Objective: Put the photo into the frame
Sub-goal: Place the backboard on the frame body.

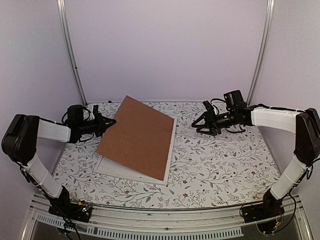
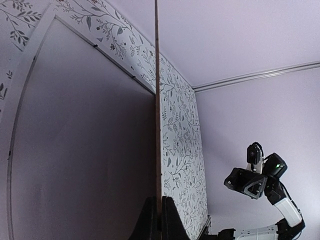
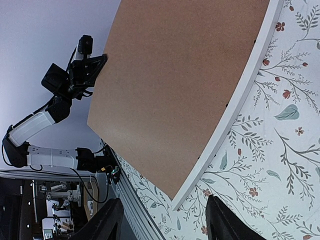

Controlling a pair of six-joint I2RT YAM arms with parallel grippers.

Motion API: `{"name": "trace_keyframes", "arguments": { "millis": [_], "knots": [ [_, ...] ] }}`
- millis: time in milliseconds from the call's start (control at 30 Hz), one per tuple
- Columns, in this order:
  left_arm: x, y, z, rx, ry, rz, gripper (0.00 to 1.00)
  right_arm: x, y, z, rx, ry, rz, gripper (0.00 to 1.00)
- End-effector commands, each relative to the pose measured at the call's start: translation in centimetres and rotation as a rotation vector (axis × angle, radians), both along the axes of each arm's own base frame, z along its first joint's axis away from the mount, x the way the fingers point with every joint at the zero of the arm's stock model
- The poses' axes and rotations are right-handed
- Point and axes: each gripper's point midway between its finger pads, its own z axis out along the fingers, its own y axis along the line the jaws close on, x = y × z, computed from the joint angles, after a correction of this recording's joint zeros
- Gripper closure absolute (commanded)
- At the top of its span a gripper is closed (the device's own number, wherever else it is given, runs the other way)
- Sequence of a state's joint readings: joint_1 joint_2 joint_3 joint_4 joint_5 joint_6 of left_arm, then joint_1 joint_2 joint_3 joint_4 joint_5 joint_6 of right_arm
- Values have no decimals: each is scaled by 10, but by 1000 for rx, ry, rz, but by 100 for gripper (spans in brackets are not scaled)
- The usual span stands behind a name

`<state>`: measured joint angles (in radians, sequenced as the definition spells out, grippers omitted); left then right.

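A brown hardboard backing panel (image 1: 137,137) is tilted up over the frame (image 1: 116,170), high at its left edge and resting low on the right. My left gripper (image 1: 107,123) is shut on that raised left edge. In the left wrist view the panel (image 2: 157,100) shows edge-on between the closed fingers (image 2: 150,222). Below it, the thin white frame (image 2: 30,65) lies flat on the table. My right gripper (image 1: 197,125) hangs open above the table, right of the frame and touching nothing. The right wrist view shows the panel (image 3: 185,75) and the frame's white border (image 3: 240,95). The photo is not in view.
The table wears a floral cloth (image 1: 220,165), with bare cloth to the right of and in front of the frame. A metal rail (image 1: 165,220) runs along the near edge, and upright posts (image 1: 70,50) stand at the back corners.
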<state>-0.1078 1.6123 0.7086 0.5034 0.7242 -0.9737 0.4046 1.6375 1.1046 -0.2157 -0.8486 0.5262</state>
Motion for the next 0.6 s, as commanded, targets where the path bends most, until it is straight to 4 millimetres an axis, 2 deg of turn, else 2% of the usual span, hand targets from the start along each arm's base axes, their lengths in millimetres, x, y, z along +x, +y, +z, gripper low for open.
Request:
{"name": "trace_keyframes", "arguments": {
  "millis": [0, 200, 300, 433, 567],
  "knots": [
    [1, -3, 2, 22, -50, -5, 100, 1, -1, -6, 6, -1, 10, 41],
    [-2, -8, -14, 82, -16, -23, 99, 0, 0, -11, 5, 8, 9, 41],
    [-3, -14, -20, 99, 0, -37, 94, 1, 0, -11, 5, 11, 8, 41],
    [-4, -16, -25, 107, 14, -35, 85, 0, 0, -13, 4, 14, 9, 41],
    [-2, -13, -28, 159, 25, -23, 69, -1, -1, -15, 1, 16, 9, 41]
  ]
}}
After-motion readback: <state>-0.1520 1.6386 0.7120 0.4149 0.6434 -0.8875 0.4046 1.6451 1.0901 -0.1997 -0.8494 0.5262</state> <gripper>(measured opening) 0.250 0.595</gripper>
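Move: My left hand pinches the backboard by the middle of its raised left edge; the board's middle lies about 11 cm to my right, 5 cm back and 5 cm lower. The frame body it is going onto has its middle some 8 cm right, 7 cm back and 11 cm below this hand, its right long side about 20 cm right and 9 cm back. From my right hand the frame's middle is about 22 cm left, roughly level fore and aft, 14 cm below. I lower my left hand about 3 cm towards the frame, slowly at first and then faster, letting the backboard's raised left edge down while the wrist rolls about 5 degrees, its left side rising. Late in the descent I open the fingers from nearly shut to about a quarter, loosening the pinch with the board's edge still between them. ##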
